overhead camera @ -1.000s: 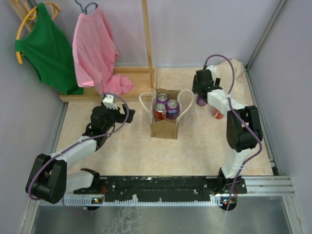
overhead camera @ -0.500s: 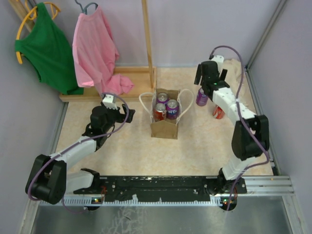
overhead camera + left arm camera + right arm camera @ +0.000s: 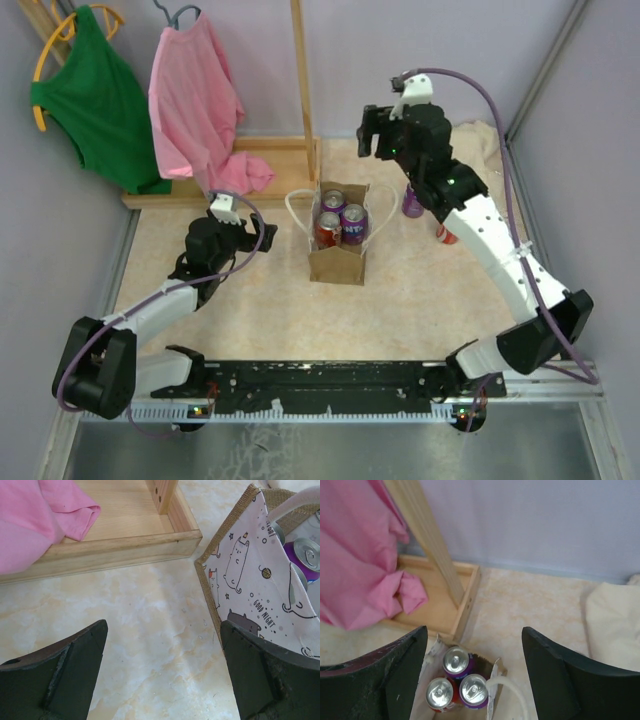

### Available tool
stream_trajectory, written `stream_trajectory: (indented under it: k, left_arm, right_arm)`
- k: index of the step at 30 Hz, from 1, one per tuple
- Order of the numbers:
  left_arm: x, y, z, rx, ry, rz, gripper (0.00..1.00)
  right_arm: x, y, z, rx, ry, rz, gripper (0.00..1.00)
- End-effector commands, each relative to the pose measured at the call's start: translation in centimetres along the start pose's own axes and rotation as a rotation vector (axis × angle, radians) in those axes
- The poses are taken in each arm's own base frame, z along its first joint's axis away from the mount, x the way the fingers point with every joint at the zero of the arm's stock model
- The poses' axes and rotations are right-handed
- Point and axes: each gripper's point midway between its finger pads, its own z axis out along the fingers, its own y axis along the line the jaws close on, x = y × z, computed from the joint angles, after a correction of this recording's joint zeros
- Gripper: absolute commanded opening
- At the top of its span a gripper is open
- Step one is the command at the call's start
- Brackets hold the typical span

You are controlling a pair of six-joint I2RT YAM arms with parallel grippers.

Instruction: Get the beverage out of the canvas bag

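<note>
The canvas bag [image 3: 337, 258] stands upright mid-table with white loop handles and a cat-print lining [image 3: 250, 575]. Three beverage cans sit inside: two purple [image 3: 457, 661] [image 3: 474, 691] and one red [image 3: 440, 694]. Right of the bag, a purple can [image 3: 412, 203] and a red can [image 3: 445, 233] stand on the table. My right gripper [image 3: 371, 134] hovers high above the bag, open and empty, looking down on it [image 3: 474, 647]. My left gripper [image 3: 262, 233] rests low, just left of the bag, open over bare table [image 3: 162, 675].
A wooden rack base [image 3: 250, 170] with an upright post [image 3: 302, 80] lies behind the bag. A pink shirt [image 3: 195, 105] droops onto it, beside a hanging green shirt [image 3: 95, 100]. A cream cloth [image 3: 485, 145] is bunched at the back right corner.
My right gripper drew away from the purple can at the right, rose, and swung left to above the bag. The left arm stayed put.
</note>
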Motion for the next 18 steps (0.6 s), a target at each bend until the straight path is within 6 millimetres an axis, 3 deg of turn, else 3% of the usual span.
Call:
stream_trajectory:
  k: [1,4,13,18]
  left_arm:
    - [-1.6,-0.8,0.1,0.021,-0.043,0.003,1.0]
    - [-1.6,-0.8,0.1,0.02,-0.044,0.004,1.0]
    - [-2.0,-1.0,0.3,0.03,-0.048,0.004,1.0]
    - [-1.9,-1.0,0.3,0.032,-0.044,0.005,1.0]
  right_arm:
    - [5.6,4.2,0.7,-0.187,0.188,-0.134,0.75]
    - [8.9,5.8,1.1,-0.273,0.288,-0.217,0.76]
    - [17.6,6.9,2.2,-0.434,0.534,-0.341,0.77]
    - [20.5,6.7,2.7,-0.464,0.61,-0.39,0.72]
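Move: Below the empty right hand, roughly 30 cm down, the near purple can stands in the canvas bag, some 3 cm to the left and 2 cm farther out. The bag's far purple can is about 6 cm ahead and 7 cm left of the hand, its red can 1 cm back and 9 cm left. Already outside stands another purple can, some 7 cm ahead and 13 cm right. From the left hand, the near purple can lies about 23 cm right, 5 cm ahead and 5 cm below. Swinging back in over the canvas bag, the right hand sinks some 20 cm towards the cans and carries about 8 cm left, most of that early. On the way the wrist turns counter-clockwise and tips downward, each by nearly 30 degrees, and its left side rolls down. The fingers stay open, ending above the lids without touching a can. ##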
